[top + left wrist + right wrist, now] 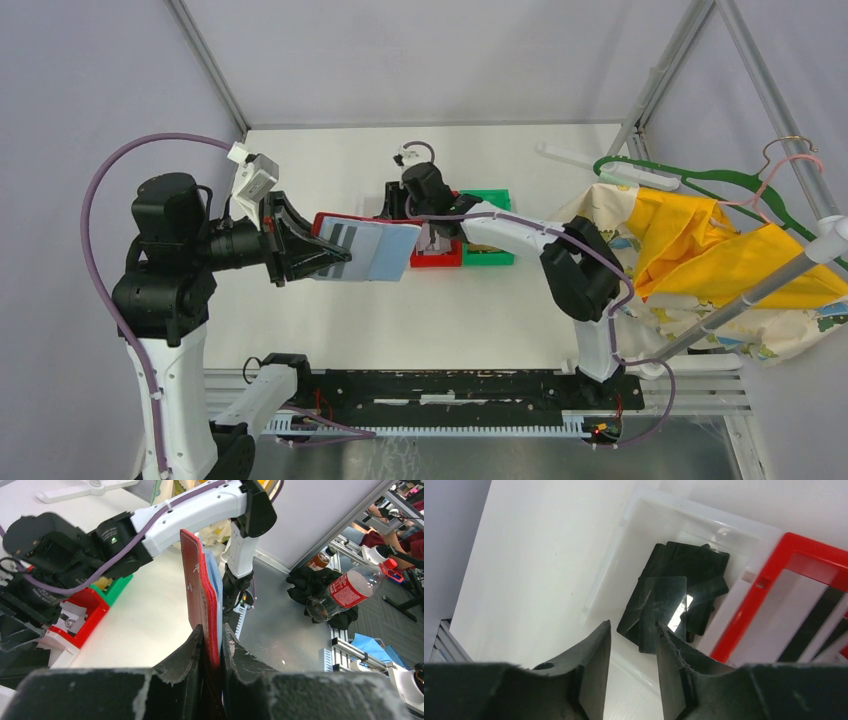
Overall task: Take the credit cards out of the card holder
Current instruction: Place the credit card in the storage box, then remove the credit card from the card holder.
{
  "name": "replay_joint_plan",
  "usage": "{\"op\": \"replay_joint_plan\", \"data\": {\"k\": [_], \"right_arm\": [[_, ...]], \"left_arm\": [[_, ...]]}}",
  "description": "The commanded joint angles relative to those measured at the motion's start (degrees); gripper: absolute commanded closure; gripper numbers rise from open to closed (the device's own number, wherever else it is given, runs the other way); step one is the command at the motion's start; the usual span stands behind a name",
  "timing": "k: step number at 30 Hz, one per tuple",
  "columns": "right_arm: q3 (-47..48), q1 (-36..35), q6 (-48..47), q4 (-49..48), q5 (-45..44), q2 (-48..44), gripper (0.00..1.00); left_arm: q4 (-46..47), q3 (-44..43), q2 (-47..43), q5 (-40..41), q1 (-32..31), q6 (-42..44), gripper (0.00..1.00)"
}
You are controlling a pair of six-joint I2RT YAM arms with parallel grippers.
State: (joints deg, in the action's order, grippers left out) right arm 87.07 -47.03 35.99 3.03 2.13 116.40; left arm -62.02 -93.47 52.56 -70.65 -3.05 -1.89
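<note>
My left gripper (318, 252) is shut on the card holder (372, 250), a red wallet with pale blue leaves, and holds it above the table's left half. Dark stripes show on its open leaf. In the left wrist view the card holder (201, 587) stands edge-on, clamped by my left gripper (213, 635). Over the bins at the table's middle, my right gripper (433, 240) is open with nothing between its fingers. Below my right gripper (633, 630) several dark credit cards (696, 572) lie piled in a white tray (644, 510), a translucent card (664, 600) on top.
A red bin (774, 565) next to the white tray holds pale cards with dark stripes. Right of the red bin (445, 262) stands a green bin (492, 200). Yellow cloth (700, 240) and hangers (690, 180) on a rack crowd the right side.
</note>
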Motion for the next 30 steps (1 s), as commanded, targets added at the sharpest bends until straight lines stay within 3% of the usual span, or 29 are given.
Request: {"op": "replay_joint_plan", "data": {"k": [1,4,8,11,13,19,30], "right_arm": [[-0.8,0.7,-6.5,0.5,-4.1,-12.9,0.51],[-4.6,2.7,-9.6,-0.4,-2.4,-21.8,0.34],[-13.3,9.0,-8.1,-8.3,12.6,-36.3,0.12],[-16.6,14.4,-1.2,-15.0,26.3,-43.2,0.02],[-17.5,16.1,3.1,-19.9,32.3,-46.4,0.02],[-17.9,15.2,13.1,-31.5,38.4,-49.7,0.02],[-15.3,1.4,-3.8,-20.4,41.8,-46.7,0.02]], "left_arm": [[2.3,-1.2,-0.8,-1.9,-0.2,-0.9,0.96],[2.1,-0.7,-0.9,-2.1,-0.1,-0.1,0.96],[1.7,-0.1,-1.0,-2.5,-0.2,1.0,0.97],[1.4,-0.1,-0.9,-2.7,-0.1,1.5,0.97],[1.4,-0.1,-0.9,-2.9,-0.1,1.5,0.97],[-0.5,0.0,-0.9,-1.9,-0.1,5.7,0.97],[-7.8,-2.1,1.0,-1.2,-0.2,13.5,0.97]]}}
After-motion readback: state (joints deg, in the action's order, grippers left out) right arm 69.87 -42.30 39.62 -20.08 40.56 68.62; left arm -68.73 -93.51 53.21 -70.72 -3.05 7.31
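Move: The red card holder, gripped at its left end by the left hand, has its middle some 25 cm back, about 32 cm above and 2 cm to the right of the right hand. The black cards in the white box lie about 4 cm ahead, 1 cm left and 8 cm below; the red box sits 3 cm ahead, 11 cm right and 9 cm below. From the left hand, the holder's middle is about 5 cm right and 1 cm ahead. Lift the empty right gripper steeply out over the white box, rising some 35 cm and swinging right as it climbs, then draw it back about 20 cm and curl left again towards the card holder's free end. Open its fingers wide on the way up, tip them up out of their downward slant and turn the wrist counter-clockwise. Keep the holder pinched in the left gripper, almost still. ##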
